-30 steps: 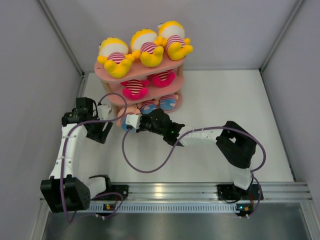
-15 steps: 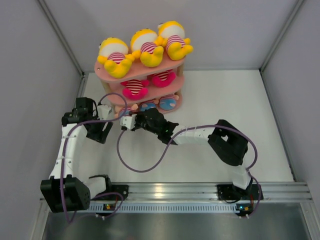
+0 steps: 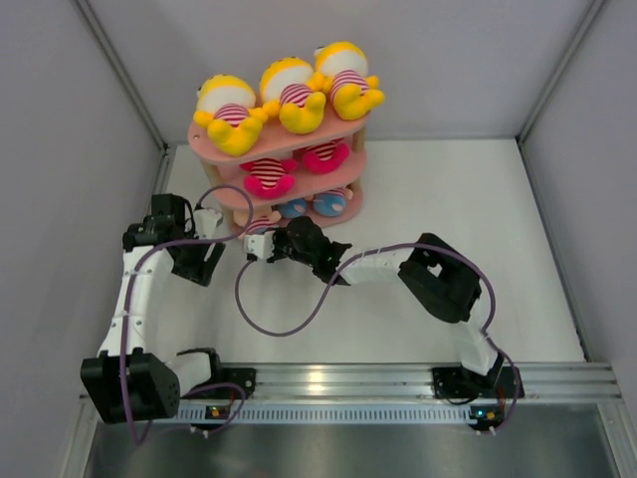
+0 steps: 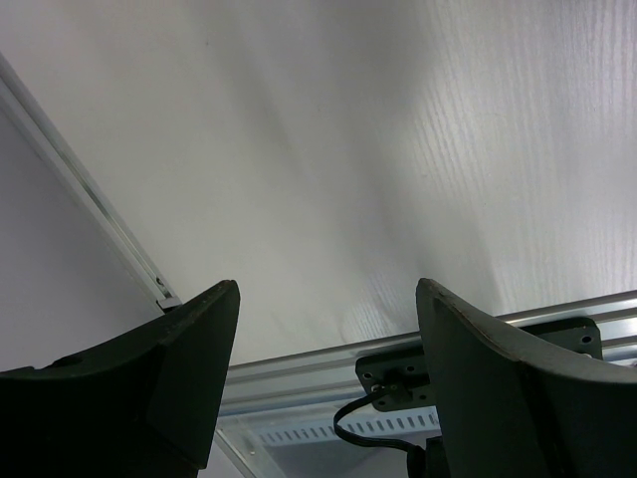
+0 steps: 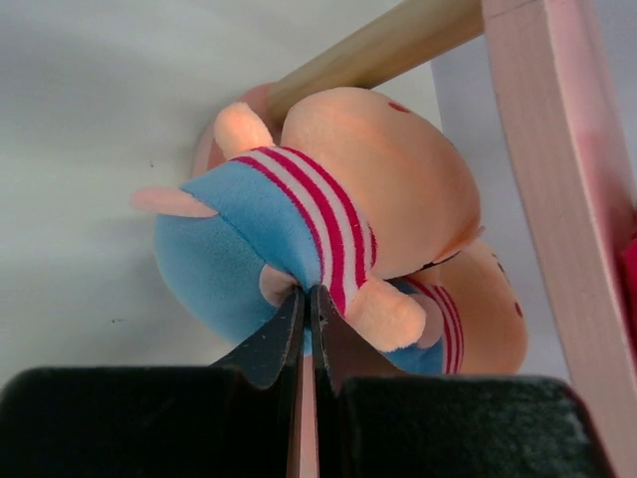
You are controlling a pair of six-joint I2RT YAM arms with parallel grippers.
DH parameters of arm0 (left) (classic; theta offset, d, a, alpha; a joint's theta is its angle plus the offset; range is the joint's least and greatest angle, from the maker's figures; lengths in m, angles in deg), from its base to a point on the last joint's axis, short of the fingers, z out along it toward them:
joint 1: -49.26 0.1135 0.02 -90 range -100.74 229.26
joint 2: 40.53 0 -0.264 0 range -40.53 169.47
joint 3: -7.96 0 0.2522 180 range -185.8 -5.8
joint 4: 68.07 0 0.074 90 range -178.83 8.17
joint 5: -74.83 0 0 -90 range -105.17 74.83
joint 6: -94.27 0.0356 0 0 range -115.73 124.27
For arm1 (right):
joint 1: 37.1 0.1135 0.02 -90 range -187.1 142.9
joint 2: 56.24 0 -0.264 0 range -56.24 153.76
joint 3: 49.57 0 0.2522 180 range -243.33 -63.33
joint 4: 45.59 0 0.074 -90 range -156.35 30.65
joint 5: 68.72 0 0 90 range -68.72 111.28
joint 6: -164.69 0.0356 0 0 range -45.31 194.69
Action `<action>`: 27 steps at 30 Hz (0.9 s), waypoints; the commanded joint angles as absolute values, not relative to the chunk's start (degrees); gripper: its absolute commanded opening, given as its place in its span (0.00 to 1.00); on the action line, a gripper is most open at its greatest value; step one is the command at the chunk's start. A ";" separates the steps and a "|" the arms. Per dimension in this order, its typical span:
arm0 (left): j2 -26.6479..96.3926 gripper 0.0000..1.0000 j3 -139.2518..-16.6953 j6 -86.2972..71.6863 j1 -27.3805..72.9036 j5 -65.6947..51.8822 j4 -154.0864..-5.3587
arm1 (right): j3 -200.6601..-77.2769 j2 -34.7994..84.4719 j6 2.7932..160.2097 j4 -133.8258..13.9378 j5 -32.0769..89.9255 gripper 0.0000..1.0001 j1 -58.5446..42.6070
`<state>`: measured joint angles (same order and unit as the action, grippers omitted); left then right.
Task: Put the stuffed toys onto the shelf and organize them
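The pink shelf [image 3: 299, 145] stands at the back of the table. Three yellow stuffed toys [image 3: 284, 95] lie on its top board. Two with magenta bottoms [image 3: 269, 177] lie on the middle board and two with blue bottoms [image 3: 333, 203] on the lowest. My right gripper [image 3: 257, 235] [image 5: 307, 291] is shut on the cloth of a peach-headed, blue-bottomed toy [image 5: 299, 219] [image 3: 261, 224]. That toy is at the left end of the lowest board, against a wooden post [image 5: 378, 50], with another like it [image 5: 493, 309] behind. My left gripper [image 3: 202, 261] [image 4: 328, 289] hangs open and empty left of the shelf.
Grey walls close in the table on the left, right and back. The aluminium rail [image 3: 338, 378] with both arm bases runs along the near edge. Purple cables [image 3: 279, 329] loop over the table between the arms. The pink board edge [image 5: 557, 149] is close on the right of the held toy.
My right arm has come down and turned a little, lowering the blue-bottomed toy at the lowest board's left end. The left arm has stayed still.
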<state>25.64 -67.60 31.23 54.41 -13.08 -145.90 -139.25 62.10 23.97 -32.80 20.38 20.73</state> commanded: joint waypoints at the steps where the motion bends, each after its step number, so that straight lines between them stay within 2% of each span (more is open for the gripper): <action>1: 24.68 0.78 -67.24 31.52 54.27 -12.09 -145.28 | -141.74 63.28 26.16 -30.70 20.76 0.00 20.38; 9: 24.51 0.78 -66.62 31.70 54.18 -11.92 -145.28 | -140.50 62.67 31.96 -29.55 19.27 0.02 20.91; 10: 24.51 0.78 -66.54 31.70 54.27 -11.65 -145.37 | -140.50 62.50 33.63 -29.81 19.17 0.06 20.91; 11: 24.51 0.78 -66.54 31.70 54.18 -11.39 -145.37 | -140.42 62.32 34.34 -30.08 18.91 0.18 20.91; 13: 24.51 0.78 -66.36 31.87 54.18 -10.52 -145.37 | -140.07 61.80 36.27 -30.17 18.30 0.31 20.91; 20: 25.21 0.78 -65.57 36.17 54.27 1.24 -145.11 | -136.38 58.28 41.99 -27.19 18.21 0.42 20.91; 22: 25.56 0.78 -65.13 37.23 54.27 2.49 -143.80 | -135.23 57.31 43.48 -25.87 18.12 0.49 21.00; 27: 26.70 0.78 -62.85 40.57 54.10 3.73 -139.14 | -134.53 54.77 47.16 -26.30 18.12 0.59 20.91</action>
<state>25.77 -63.93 37.22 54.39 0.36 -143.41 -134.95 60.31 42.85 -29.87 18.06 20.81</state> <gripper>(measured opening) 0.780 0.578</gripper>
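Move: The pig toy that my closed right fingertips rest against lies with its middle about 5 cm ahead, 2 cm left and slightly below them, head into the bottom shelf's left end. The second pig toy sits some 8 cm ahead and 6 cm right of my right hand; the third is about 9 cm ahead and 15 cm right. From my left hand, the near pig toy lies roughly 16 cm ahead, 13 cm right and 5 cm lower. With my right hand at the pig toy's blue lower body, I sink a good centimetre, then open the shut fingers to over half. As they spread I roll the hand about 20 degrees clockwise, seen along the fingers, and ease 1.5 cm back and right. My left hand, still open, swings about 4 cm right towards that toy and sinks slightly, its fingertips tilting right. ##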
